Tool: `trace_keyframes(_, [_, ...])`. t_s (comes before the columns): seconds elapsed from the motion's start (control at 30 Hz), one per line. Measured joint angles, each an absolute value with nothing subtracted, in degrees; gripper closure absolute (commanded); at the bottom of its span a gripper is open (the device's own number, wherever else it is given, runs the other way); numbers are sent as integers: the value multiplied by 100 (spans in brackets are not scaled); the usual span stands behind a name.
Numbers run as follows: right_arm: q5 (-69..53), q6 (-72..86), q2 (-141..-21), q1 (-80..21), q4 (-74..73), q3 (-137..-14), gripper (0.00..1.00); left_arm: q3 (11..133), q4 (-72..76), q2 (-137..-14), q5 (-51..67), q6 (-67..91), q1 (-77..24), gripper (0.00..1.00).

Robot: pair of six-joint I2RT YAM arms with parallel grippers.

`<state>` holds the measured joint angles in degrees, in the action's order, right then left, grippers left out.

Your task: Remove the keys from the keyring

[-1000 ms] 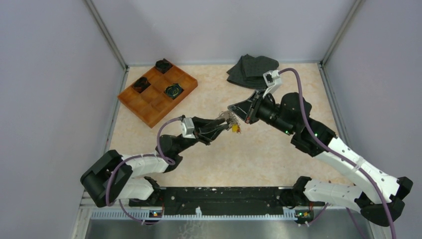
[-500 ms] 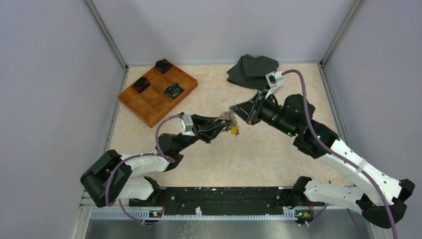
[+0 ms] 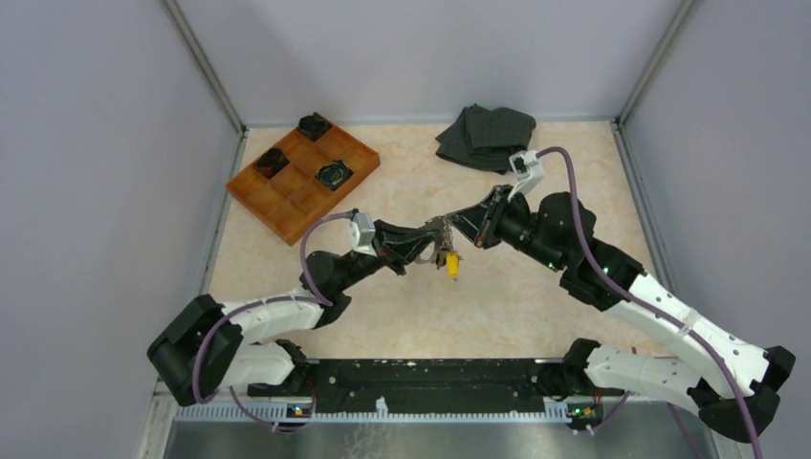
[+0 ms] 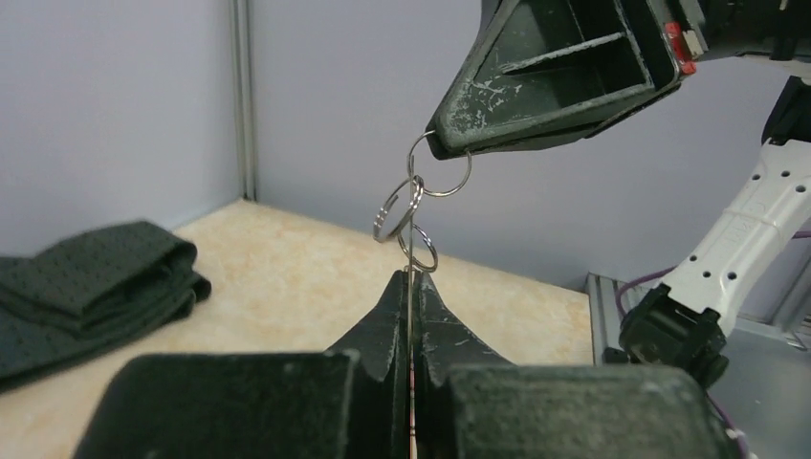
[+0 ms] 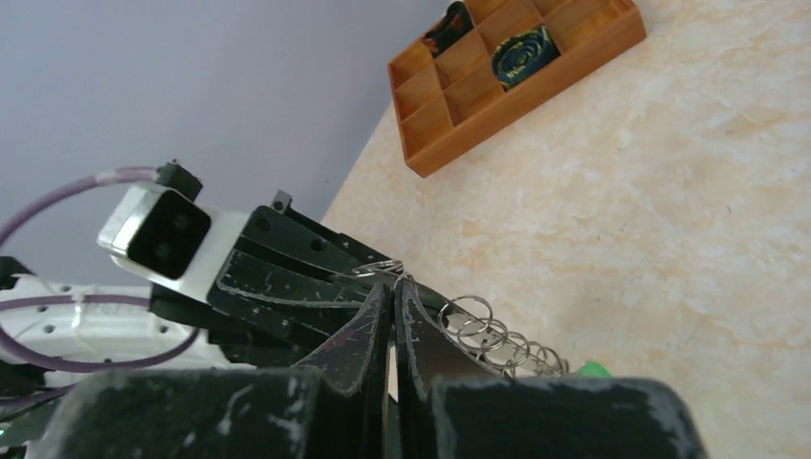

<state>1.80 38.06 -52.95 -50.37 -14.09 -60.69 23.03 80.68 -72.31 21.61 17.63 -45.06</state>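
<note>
Above the middle of the table both grippers meet at a cluster of thin grey rings, the keyring (image 3: 441, 229). My left gripper (image 4: 412, 277) is shut on a thin flat grey piece seen edge-on, apparently a key (image 4: 411, 251), which runs up into a small ring. My right gripper (image 5: 390, 287) is shut on the topmost ring of the keyring (image 5: 380, 269); from the left wrist view it (image 4: 445, 148) pinches that ring from above. A chain of small rings (image 5: 466, 299) trails beside its fingers. A yellow tag (image 3: 451, 266) dangles below the cluster. Other keys are hidden.
An orange compartment tray (image 3: 287, 206) holding black round objects (image 3: 335, 173) sits at the back left. A folded dark cloth (image 3: 485, 136) lies at the back, right of centre. Grey walls close in the table on three sides.
My left gripper has shut on the thin piece. The right gripper came down a little, and the two tips still almost touch. The yellow tag hangs lower.
</note>
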Motion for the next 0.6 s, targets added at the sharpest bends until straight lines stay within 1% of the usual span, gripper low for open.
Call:
trace_keyframes(0.03, [226, 3811, -5249, -5039, -1400, -5955, 100, 2309, 7752, -7105, 2163, 1793, -4506, 100])
trace_keyframes(0.07, [305, 3804, -5194, -5041, -1372, -5828, 97, 2340, 7330, -6943, 2165, 1835, -4506, 100])
trace_keyframes(0.13, [473, 3745, -5094, -5041, -1258, -5590, 81, 2617, 6031, -6578, 2165, 1949, -4508, 100])
trace_keyframes(0.17, [585, 3691, -5028, -5041, -1184, -5459, 72, 2880, 5231, -6427, 2152, 1984, -4508, 100])
trace_keyframes(0.23, [803, 3538, -4845, -5048, -1118, -5089, 48, 3592, 3684, -6283, 2108, 2012, -4510, 100])
trace_keyframes(0.27, [930, 3417, -4737, -5052, -1074, -4834, 35, 4023, 2886, -6272, 2069, 2016, -4510, 100])
trace_keyframes(0.37, [1223, 3074, -4458, -5050, -862, -4075, 5, 5221, 751, -6440, 2016, 2069, -4438, 100])
trace_keyframes(0.4, [1260, 2952, -4377, -5052, -768, -3833, 1, 5621, 69, -6589, 2056, 2104, -4390, 100])
trace_keyframes(0.47, [1284, 2735, -4250, -5050, -602, -3422, 1, 6189, -1000, -6945, 2259, 2117, -4311, 100])
trace_keyframes(0.6, [1188, 2344, -4032, -5052, -154, -2886, 1, 6650, -2714, -7837, 2818, 2080, -4241, 100])
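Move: Both hands already hold the keyring bundle. The keyring's middle lies about 4 cm below the left hand and 2 cm to its right; from the right hand it is roughly 6 cm below, 2 cm left and 1 cm back. The small rings at the right fingertips are some 3 cm above and 3 cm right of the left hand. The yellow key tag hangs roughly 8 cm below the left hand, 4 cm right and 1 cm back. The right fingers let go of the small ring, opening fully as that hand drops about 15 cm and backs off some 5 cm to its right. The left hand keeps its pinch on the keyring, drifts slightly forward and returns, then sinks quickly to end about 10 cm lower, its fingers swinging from pointing up-and-right to down-and-right. ##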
